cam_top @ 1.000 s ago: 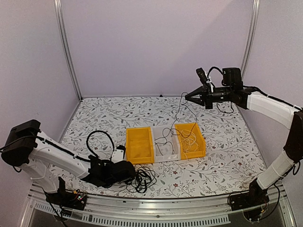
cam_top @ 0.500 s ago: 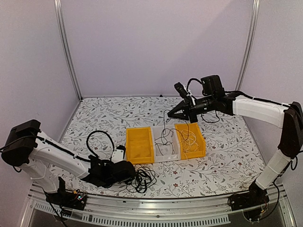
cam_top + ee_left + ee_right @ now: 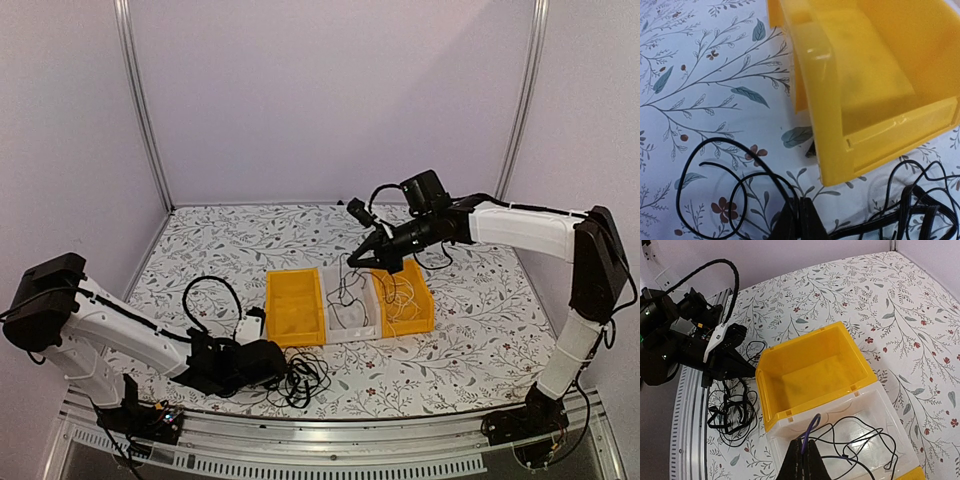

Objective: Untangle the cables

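Note:
A tangle of thin black cables [image 3: 305, 378] lies on the table in front of the bins, also in the right wrist view [image 3: 732, 412]. My left gripper [image 3: 284, 371] is low at the tangle's left edge, shut [image 3: 800, 206] on a black cable [image 3: 757, 170] that loops away to the left. My right gripper [image 3: 357, 261] hovers over the clear bin [image 3: 366, 330], shut [image 3: 806, 444] on a thin dark cable [image 3: 813, 426] whose length hangs and coils inside that bin [image 3: 875, 440]. A pale cream-white cable [image 3: 401, 296] lies in the right yellow bin [image 3: 425, 300].
Three bins stand in a row mid-table: the left yellow bin [image 3: 294, 305] with nothing in it, the clear one, the right yellow one. The yellow bin's corner [image 3: 840, 150] is close ahead of the left fingers. A thick black hose [image 3: 210, 290] loops off the left arm.
My right gripper has swung left and down from high at the back right to just above the clear bin, bringing its cable with it. The left arm has not moved.

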`<action>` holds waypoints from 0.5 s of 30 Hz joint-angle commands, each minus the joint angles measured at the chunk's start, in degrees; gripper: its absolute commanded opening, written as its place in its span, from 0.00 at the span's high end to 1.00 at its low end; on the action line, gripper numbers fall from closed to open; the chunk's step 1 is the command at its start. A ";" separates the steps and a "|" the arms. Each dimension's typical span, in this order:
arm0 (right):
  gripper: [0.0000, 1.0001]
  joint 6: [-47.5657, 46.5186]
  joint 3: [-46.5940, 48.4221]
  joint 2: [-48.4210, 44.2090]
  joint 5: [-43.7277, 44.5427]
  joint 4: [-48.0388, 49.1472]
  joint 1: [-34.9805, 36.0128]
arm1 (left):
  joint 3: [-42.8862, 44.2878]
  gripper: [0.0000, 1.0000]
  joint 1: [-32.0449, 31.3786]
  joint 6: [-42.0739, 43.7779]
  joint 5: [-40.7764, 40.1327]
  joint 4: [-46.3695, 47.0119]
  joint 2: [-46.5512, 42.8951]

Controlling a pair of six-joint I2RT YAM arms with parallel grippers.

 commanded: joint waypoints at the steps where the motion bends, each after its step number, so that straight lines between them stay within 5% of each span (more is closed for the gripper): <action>1: 1.00 -1.27 5.29 6.06 5.60 -7.89 0.88 | 1.07 1.00 0.72 1.19 0.28 -0.05 1.41; 15: 1.00 -0.91 18.20 21.29 22.37 -20.18 7.20 | 0.23 1.00 0.75 0.02 -0.27 -0.86 0.50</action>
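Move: The white bin that the right hand's dark cable is being taken to lies below that hand, its middle some 16 cm down and about 4 cm ahead. The left yellow bin is 10 cm left of the white one; the right yellow bin, with the pale cables, is 10 cm right of it and about 1 cm farther out. The black tangle lies roughly 11 cm back and 8 cm left. From the left hand the white bin is some 16 cm ahead and 13 cm right. The dark cable, still pinched in the right fingers with its length trailing into the white bin, is lowered quickly towards the bin, about 10 cm down while drifting some 3 cm left. Meanwhile the wrist tips the left-pointing fingers some 20 degrees more steeply down; they stay shut on the cable. ##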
